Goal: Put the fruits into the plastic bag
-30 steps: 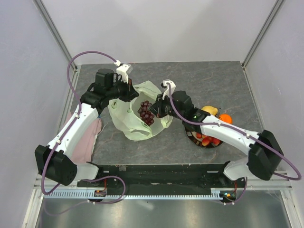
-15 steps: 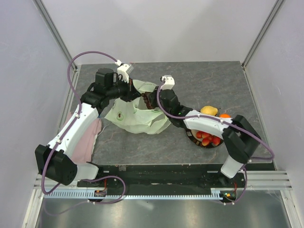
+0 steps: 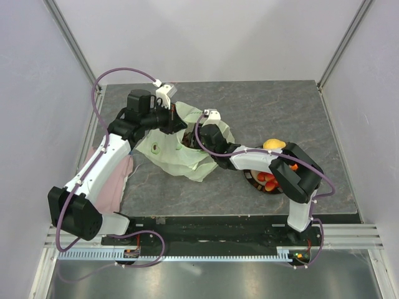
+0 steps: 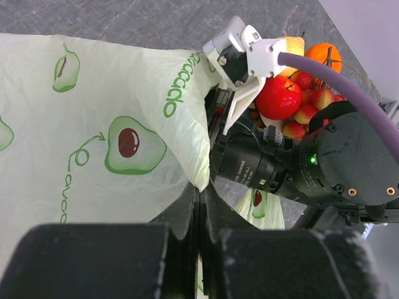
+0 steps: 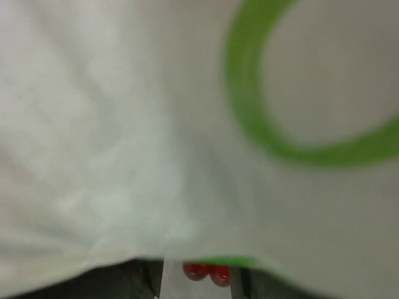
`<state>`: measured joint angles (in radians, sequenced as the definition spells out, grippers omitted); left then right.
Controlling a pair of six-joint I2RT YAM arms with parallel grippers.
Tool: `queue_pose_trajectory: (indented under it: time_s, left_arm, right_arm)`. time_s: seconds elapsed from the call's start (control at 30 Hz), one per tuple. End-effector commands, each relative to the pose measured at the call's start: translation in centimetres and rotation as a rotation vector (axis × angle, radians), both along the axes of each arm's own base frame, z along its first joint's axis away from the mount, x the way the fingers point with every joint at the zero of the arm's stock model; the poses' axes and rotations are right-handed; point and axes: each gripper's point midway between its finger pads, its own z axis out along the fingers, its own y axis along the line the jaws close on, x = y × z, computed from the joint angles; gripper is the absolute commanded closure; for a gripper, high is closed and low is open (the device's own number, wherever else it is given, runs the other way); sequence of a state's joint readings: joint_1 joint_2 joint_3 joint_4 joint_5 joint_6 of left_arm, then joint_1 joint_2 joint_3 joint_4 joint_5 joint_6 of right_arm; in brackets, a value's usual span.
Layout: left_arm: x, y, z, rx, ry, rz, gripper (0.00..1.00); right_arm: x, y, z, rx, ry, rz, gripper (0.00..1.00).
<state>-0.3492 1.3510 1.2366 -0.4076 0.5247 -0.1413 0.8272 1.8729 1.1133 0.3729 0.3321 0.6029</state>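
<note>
The plastic bag (image 3: 169,156) lies pale green at the table's centre-left, printed with fruit marks (image 4: 128,143). My left gripper (image 4: 201,187) is shut on the bag's edge and holds it up (image 3: 172,120). My right arm (image 3: 211,135) reaches into the bag's mouth, so its gripper is hidden from above. In the right wrist view the gripper (image 5: 198,278) is inside the bag with its fingers apart and dark red grapes (image 5: 206,272) between them. On the plate (image 3: 252,182) remain a red apple (image 4: 278,98), an orange (image 4: 326,55), a lemon (image 3: 274,144) and small red fruits (image 3: 269,181).
A pink cloth (image 3: 113,177) lies under my left arm at the table's left edge. My right forearm (image 3: 262,159) crosses over the plate. Metal frame posts stand at the back corners.
My right arm has pushed left and deeper into the bag with the grape bunch. Its fingers have parted. The bag has stayed in about the same place. The left grip stays.
</note>
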Motion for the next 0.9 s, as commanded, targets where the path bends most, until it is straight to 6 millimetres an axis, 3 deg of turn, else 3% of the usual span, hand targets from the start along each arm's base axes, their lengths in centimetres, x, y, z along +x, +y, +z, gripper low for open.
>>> queue_pose_trajectory:
  time_s: [0.0, 0.1, 0.13, 0.4, 0.43, 0.5, 0.53, 0.6, 0.63, 0.7, 0.73, 0.8, 0.83, 0.87]
  left_arm:
    - [0.3, -0.6, 1.3, -0.039, -0.028, -0.006, 0.99]
    - [0.3, -0.5, 1.3, -0.036, -0.031, -0.003, 0.98]
    - [0.3, -0.5, 1.4, -0.035, -0.036, -0.001, 0.98]
    - [0.6, 0.1, 1.5, -0.021, -0.042, 0.039, 0.98]
    - [0.8, 0.3, 1.4, -0.012, -0.044, 0.057, 0.98]
    - [1.0, 0.7, 1.5, -0.003, -0.053, 0.078, 0.98]
    - [1.1, 0.8, 1.4, 0.002, -0.053, 0.087, 0.98]
    - [1.1, 0.9, 1.5, 0.004, -0.057, 0.093, 0.98]
    - [1.1, 1.0, 1.5, 0.002, -0.055, 0.095, 0.98]
    - [1.0, 0.9, 1.7, -0.004, -0.051, 0.097, 0.98]
    - [1.0, 0.8, 1.6, -0.006, -0.049, 0.093, 0.99]
    - [0.9, 0.8, 1.9, -0.010, -0.053, 0.092, 0.98]
    - [1.0, 0.9, 2.0, -0.010, -0.055, 0.094, 0.99]
    - [0.9, 0.9, 1.9, -0.010, -0.053, 0.094, 0.99]
  right_arm:
    - [0.1, 0.4, 4.7, 0.067, -0.081, 0.015, 0.43]
    - [-0.4, -0.1, 5.3, 0.071, -0.086, 0.017, 0.17]
    - [-0.6, -0.2, 5.5, 0.071, -0.088, 0.021, 0.15]
    - [-3.7, -0.3, 9.6, 0.137, -0.147, 0.158, 0.15]
    - [-4.3, -0.6, 11.4, 0.168, -0.167, 0.174, 0.15]
    - [-5.9, -0.8, 12.3, 0.184, -0.156, 0.231, 0.14]
    - [-6.9, -1.1, 14.6, 0.218, -0.186, 0.263, 0.14]
    - [-9.6, -0.7, 15.9, 0.249, -0.191, 0.390, 0.14]
    - [-10.7, -1.1, 17.8, 0.275, -0.220, 0.426, 0.14]
    - [-12.8, -1.4, 18.4, 0.284, -0.209, 0.504, 0.13]
    - [-13.6, -2.1, 19.8, 0.300, -0.231, 0.508, 0.14]
    - [-13.1, -4.1, 19.2, 0.266, -0.208, 0.411, 0.14]
    - [-13.4, -5.4, 20.4, 0.273, -0.230, 0.369, 0.14]
    - [-13.3, -6.4, 19.3, 0.234, -0.198, 0.334, 0.14]
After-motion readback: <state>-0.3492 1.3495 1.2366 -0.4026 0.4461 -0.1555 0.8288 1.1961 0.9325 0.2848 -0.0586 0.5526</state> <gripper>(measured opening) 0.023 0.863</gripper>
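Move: The right hand is down inside the bag with its fingers already partly open; the grapes lie right at the tips, their middle about 3 cm left and 3 cm below. The left gripper's pinch on the bag rim is roughly 7 cm left, 4 cm back and 14 cm higher. On the plate, the red fruit is about 23 cm right and 10 cm back. From the left hand, the grapes are some 5 cm right, 4 cm forward and 17 cm down. Letting go of the grapes, the right fingers spread to wide open while the hand rises almost straight up out of the bag, then speeds up and also draws back towards its base, some 20 cm up and 12 cm back in all. The wrist turns counter-clockwise and rolls, its left side rising, about 30 degrees altogether. The left gripper keeps pinching the rim, holding the bag open. ##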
